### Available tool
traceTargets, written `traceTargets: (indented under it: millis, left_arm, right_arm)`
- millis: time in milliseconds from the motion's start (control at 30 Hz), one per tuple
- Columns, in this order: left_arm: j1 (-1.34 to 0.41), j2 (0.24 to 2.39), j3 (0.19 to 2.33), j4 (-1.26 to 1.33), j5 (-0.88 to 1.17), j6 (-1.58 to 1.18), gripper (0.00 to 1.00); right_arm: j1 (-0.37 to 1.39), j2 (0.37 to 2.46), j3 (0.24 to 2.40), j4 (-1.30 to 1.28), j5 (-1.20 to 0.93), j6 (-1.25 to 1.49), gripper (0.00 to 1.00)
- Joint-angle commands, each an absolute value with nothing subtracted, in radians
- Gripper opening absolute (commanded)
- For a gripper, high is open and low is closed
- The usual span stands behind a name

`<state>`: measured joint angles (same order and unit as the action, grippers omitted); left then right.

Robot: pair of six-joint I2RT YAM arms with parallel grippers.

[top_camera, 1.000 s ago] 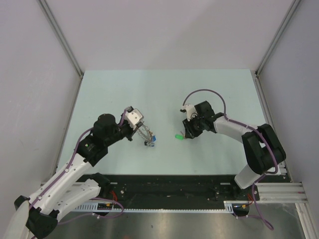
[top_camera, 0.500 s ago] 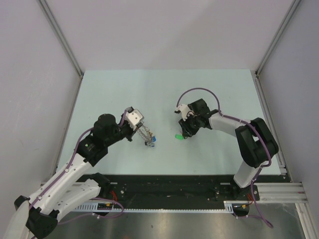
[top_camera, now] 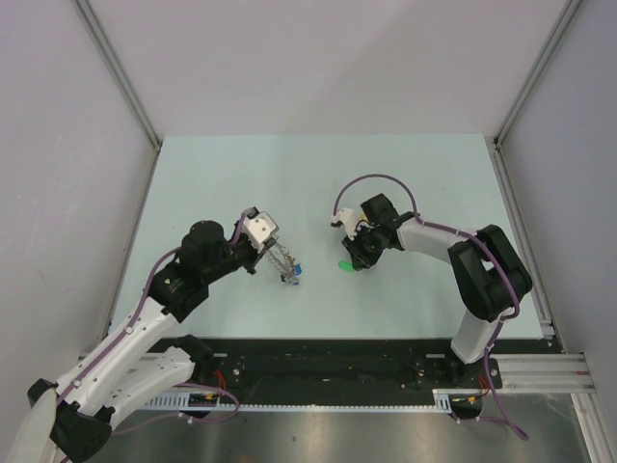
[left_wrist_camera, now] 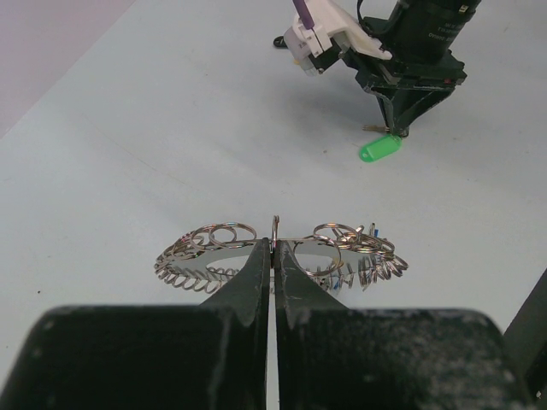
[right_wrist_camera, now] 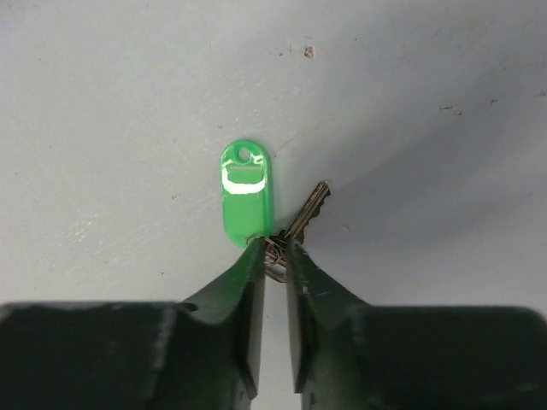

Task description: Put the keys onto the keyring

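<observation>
My left gripper (top_camera: 281, 258) is shut on the rim of the keyring (top_camera: 286, 265), a flat grey ring fringed with small silvery split rings. It holds the ring on edge well above the table. In the left wrist view the fingers (left_wrist_camera: 256, 273) pinch the keyring (left_wrist_camera: 214, 252) at its middle. A blue key (top_camera: 300, 269) hangs at the ring's far end. My right gripper (top_camera: 354, 260) is closing on the small wire ring that joins a green-tagged key (top_camera: 343, 265). The right wrist view shows the green tag (right_wrist_camera: 244, 192) and metal blade (right_wrist_camera: 310, 209) beyond the gripper (right_wrist_camera: 273, 249). Another key's black head shows past the right gripper.
The pale green table (top_camera: 318, 174) is walled by white panels left, right and back. A black rail (top_camera: 337, 371) runs along the near edge by the arm bases. The right gripper (left_wrist_camera: 400, 120) and green tag (left_wrist_camera: 379, 149) stand a short way to the right of the keyring.
The right wrist has swung a little to the left and turned above the green key, which stays in about the same place. The left arm and the keyring have not moved.
</observation>
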<state>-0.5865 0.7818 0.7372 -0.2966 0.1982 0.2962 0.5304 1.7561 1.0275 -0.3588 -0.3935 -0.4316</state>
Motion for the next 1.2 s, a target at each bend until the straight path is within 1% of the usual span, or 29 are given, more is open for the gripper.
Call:
traceTargets:
  millis: [0,100,133,200,233,267,467,567,800,933,1167]
  left_arm:
    - [-0.581,0.764,0.779,-0.238,0.222,0.313,0.0]
    - [-0.581,0.764,0.779,-0.238,0.222,0.313,0.01]
    - [-0.581,0.765,0.779,-0.238,0.222,0.313,0.01]
    - [-0.581,0.764,0.779,-0.238,0.221,0.313,0.01]
    - [-0.581,0.764,0.779,-0.238,0.221,0.313,0.0]
    - [-0.581,0.765,0.779,-0.239,0.219,0.313,0.0]
    - [-0.581,0.761,0.779,-0.238,0.21,0.314,0.0]
    - [-0.583,0.755,0.778,-0.238,0.207,0.313,0.0]
    - [-0.581,0.753,0.776,-0.235,0.193,0.314,0.0]
    - [-0.581,0.749,0.776,-0.236,0.179,0.314,0.0]
    - [-0.583,0.733,0.77,-0.235,0.153,0.316,0.0]
  right_arm:
    - [0.551,1.761,1.055,-0.396,-0.345,-0.449,0.15]
    - [0.561,1.74,1.055,-0.403,-0.321,-0.44,0.13]
    - [0.566,1.73,1.055,-0.406,-0.299,-0.437,0.07]
    - [0.58,1.712,1.055,-0.411,-0.269,-0.423,0.04]
    - [0.595,1.695,1.054,-0.414,-0.234,-0.419,0.01]
    - [0.603,1.686,1.054,-0.414,-0.213,-0.41,0.0]
    - [0.701,1.643,1.032,-0.394,-0.04,-0.342,0.0]
    - [0.75,1.611,0.991,-0.347,0.027,-0.302,0.0]
    - [0.867,1.609,0.905,-0.267,0.211,-0.218,0.0]
    - [0.911,1.611,0.884,-0.239,0.268,-0.183,0.0]
    - [0.937,1.623,0.882,-0.252,0.272,-0.141,0.07]
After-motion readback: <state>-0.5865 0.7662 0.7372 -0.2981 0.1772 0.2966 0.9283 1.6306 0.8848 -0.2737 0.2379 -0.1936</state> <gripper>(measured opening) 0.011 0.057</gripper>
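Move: The green-tag key lies right at the partly open right fingertips, its tag about 3 cm to the left, 1 cm ahead and 1 cm below. The yellow-tag key is some 11 cm ahead and 3 cm to the right, the black tag 14 cm ahead and 2 cm right. The keyring, hanging from the left gripper, is roughly 17 cm left, 6 cm back and 14 cm up. From the left hand, the green tag is about 6 cm ahead, 17 cm right and 21 cm below. Shut the right fingers on the green-tag key beside its tag, rise about 2 cm, then carry it back towards the base by some 4.5 cm with a little left, and sink to nearly the starting height. Tilt the wrist roughly 25 degrees on the way, so the fingertips point more forward and less left. Keep the left gripper holding the keyring. ##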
